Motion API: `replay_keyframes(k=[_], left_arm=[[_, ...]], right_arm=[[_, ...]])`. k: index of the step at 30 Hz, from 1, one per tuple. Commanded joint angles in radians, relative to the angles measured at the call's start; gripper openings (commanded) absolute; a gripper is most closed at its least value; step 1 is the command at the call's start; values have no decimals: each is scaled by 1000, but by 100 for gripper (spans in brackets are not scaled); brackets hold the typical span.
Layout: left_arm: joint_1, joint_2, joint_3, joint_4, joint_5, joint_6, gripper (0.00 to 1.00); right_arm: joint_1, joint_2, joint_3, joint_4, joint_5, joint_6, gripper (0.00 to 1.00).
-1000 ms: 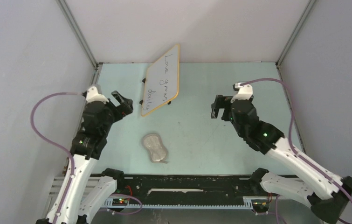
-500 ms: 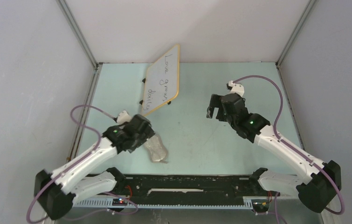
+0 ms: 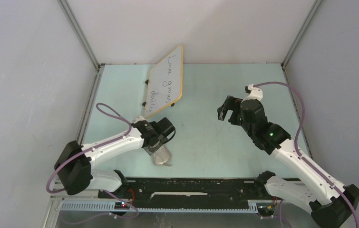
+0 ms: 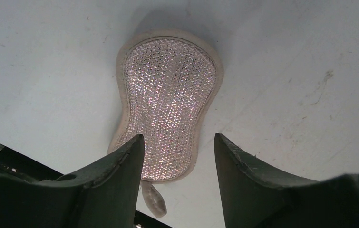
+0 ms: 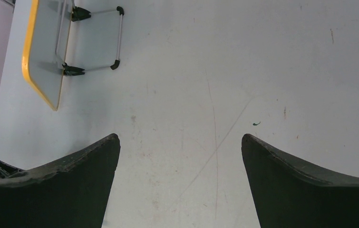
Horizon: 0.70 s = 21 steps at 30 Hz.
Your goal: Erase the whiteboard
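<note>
The whiteboard, orange-framed with dark handwriting, stands tilted on black feet at the back of the table. In the right wrist view, the whiteboard shows at the upper left. A grey sparkly cloth pad lies flat on the table. My left gripper hovers open just over its near end, one finger on each side, gripping nothing. From above, the left gripper covers the top part of the pad. My right gripper hangs open over bare table right of the board, nothing between its fingers.
Grey walls close in the table on three sides. A black and metal rail runs along the near edge, just below the pad. Its dark edge shows at the lower left of the left wrist view.
My left arm has swung from beside the whiteboard down and right to the pad, and its jaws have narrowed. The right arm sank slightly and stayed open.
</note>
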Motion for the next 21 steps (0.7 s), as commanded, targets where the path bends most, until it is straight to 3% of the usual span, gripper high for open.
replay_keyframes(k=[1, 6, 18, 21], left_arm=[[-3, 31, -10, 0, -24, -15, 59], [-4, 49, -40, -9, -32, 40, 52], [-3, 57, -175, 178, -16, 212, 40], [-4, 100, -165, 181, 0, 226, 42]], right_arm=[[-13, -28, -17, 26, -10, 21, 100], [-17, -27, -19, 16, -24, 28, 100], [-29, -31, -27, 26, -38, 27, 100], [-29, -29, -27, 30, -47, 28, 100]])
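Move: Right under the left hand, about 6 cm down and with no real offset forward or sideways, lies the middle of the cleaning pad. From that same hand the middle of the whiteboard stands roughly 25 cm ahead, about level sideways and some 4 cm higher. For the idle right hand the pad is some 27 cm to its left, 9 cm back and 21 cm below. Sinking about 5 cm onto the waist of the cleaning pad, the left hand also drifts some 2 cm back and 2 cm left, while the wrist turns roughly 10 degrees clockwise and tilts slightly. The half-open fingers keep closing, to well under half open; one ends at the pad's left edge, the other pressing its tip into the fabric. ##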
